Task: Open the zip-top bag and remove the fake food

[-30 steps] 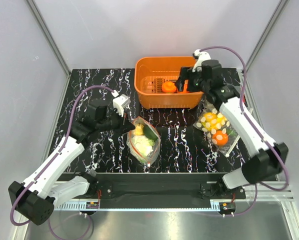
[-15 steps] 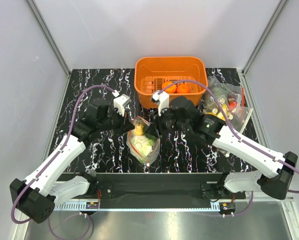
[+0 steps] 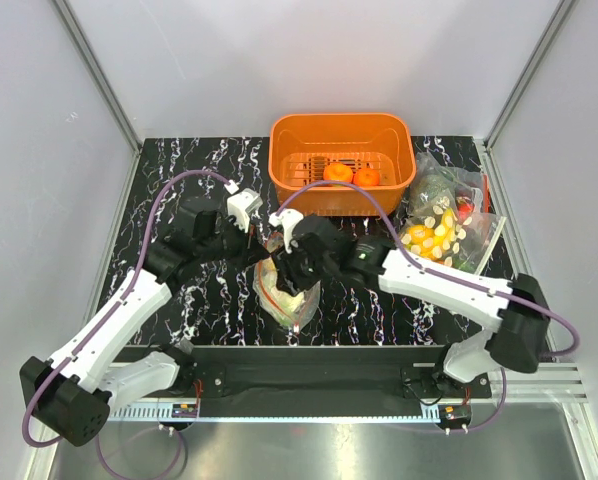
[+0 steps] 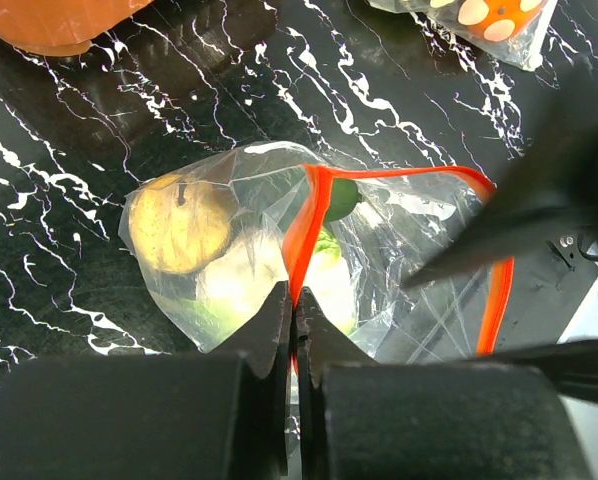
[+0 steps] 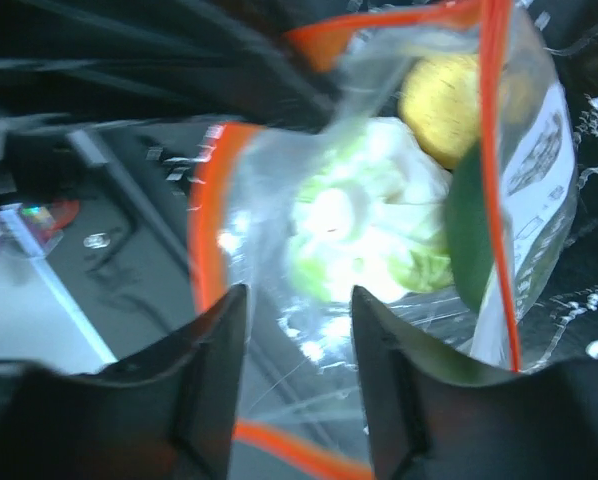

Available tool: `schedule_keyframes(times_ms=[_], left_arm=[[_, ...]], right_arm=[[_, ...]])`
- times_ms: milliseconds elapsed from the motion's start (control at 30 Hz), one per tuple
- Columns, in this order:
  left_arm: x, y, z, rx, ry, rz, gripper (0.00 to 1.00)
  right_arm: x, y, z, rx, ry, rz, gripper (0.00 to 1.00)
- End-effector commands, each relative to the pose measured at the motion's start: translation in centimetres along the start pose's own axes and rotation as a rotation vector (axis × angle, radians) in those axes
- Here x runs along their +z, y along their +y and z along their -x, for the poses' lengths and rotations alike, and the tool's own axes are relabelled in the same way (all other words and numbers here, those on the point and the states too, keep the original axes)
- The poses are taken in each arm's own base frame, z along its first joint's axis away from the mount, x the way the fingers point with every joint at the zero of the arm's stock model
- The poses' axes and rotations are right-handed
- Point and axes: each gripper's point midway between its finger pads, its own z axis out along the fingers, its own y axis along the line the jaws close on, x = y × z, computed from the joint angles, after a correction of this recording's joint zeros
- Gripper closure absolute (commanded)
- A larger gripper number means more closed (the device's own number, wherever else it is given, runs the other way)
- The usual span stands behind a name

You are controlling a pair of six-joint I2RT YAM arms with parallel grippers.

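The zip-top bag (image 3: 291, 305) lies front of centre with its mouth held apart. My left gripper (image 3: 266, 256) (image 4: 297, 300) is shut on its red-orange zip strip (image 4: 301, 235). My right gripper (image 3: 288, 279) (image 5: 299, 292) is open, its fingers reaching into the bag's mouth over clear plastic. Fake food inside the bag: a white-green cauliflower (image 5: 364, 215), a dark green avocado (image 5: 467, 240) and a yellowish round piece (image 4: 184, 225). Two orange fruits (image 3: 337, 172) (image 3: 367, 177) rest in the orange basket (image 3: 289, 160).
The basket stands at the back centre. At the right lie a clear bag of yellow pieces (image 3: 431, 238) and a clear bag of dark greens (image 3: 437, 190). The right arm stretches across the middle of the black marbled table (image 3: 179, 170).
The right arm swung from above the basket, leaving an orange fruit there, down to the bag and into its mouth. The left gripper kept hold of the zip strip.
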Motion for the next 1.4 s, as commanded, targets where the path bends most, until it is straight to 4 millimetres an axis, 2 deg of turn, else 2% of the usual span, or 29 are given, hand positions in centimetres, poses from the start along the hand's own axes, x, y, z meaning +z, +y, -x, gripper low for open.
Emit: schedule_keyframes(times_ms=[0,267,500,533,800,967,1000,1067,1233,1367], left_arm=[[0.2,0.1,1.0,0.027,-0.031,0.005,1.0],[0.2,0.1,0.9,0.026,-0.026,0.004,1.0],[0.3,0.0,0.9,0.023,-0.025,-0.005,1.0],[0.4,0.0,0.7,0.02,-0.021,-0.006,1.0],[0.6,-0.1,0.6,0.018,-0.012,-0.009,1.0],[0.8,0.2,0.2,0.014,0.001,0.003,1.0],[0.9,0.3,0.2,0.013,0.002,0.006,1.0],[1.0,0.5,0.1,0.011,0.009,0.015,1.0],[1.2,0.8,-0.3,0.004,0.027,0.024,1.0],[1.2,0.8,-0.2,0.007,0.026,0.024,1.0]], right_arm=[[0.5,-1.1,2.7,-0.038,-0.08,-0.1,0.45],[2.9,-4.2,3.2,-0.098,-0.1,-0.259,0.35],[5.3,-6.6,2.6,-0.128,-0.121,-0.362,0.26],[5.6,-6.9,3.1,-0.124,-0.153,-0.378,0.26],[8.8,-8.0,2.8,-0.157,-0.2,-0.406,0.18],[10.2,-9.1,2.6,-0.174,-0.212,-0.414,0.15],[10.7,-9.5,3.2,-0.166,-0.24,-0.415,0.14],[11.1,-10.1,3.1,-0.164,-0.239,-0.42,0.14],[12.8,-12.2,1.8,-0.143,-0.202,-0.427,0.13],[13.1,-14.2,1.0,-0.108,-0.177,-0.441,0.12]])
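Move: The avocado in the bag lies about 10 cm straight ahead of the right hand and some 14 cm below it. At much that same depth, the cabbage is about 4 cm ahead and 3 cm left of the hand, and the yellow fruit about 11 cm ahead and 6 cm left. The left hand keeps the bag's orange rim pinched; from it the avocado lies about 5 cm ahead, 9 cm right and 15 cm below. The right hand pushes forward about 13 cm while sinking some 10 cm, down into the bag's mouth past the cabbage to the avocado, its fingers spreading from half open to nearly wide and swinging clockwise and upward by some 25 degrees so that they point more forward. The left hand keeps its pinch on the orange rim and, after holding still at first, eases down, left and forward by about 3 cm each way, turning slightly counter-clockwise with its left side rising. ##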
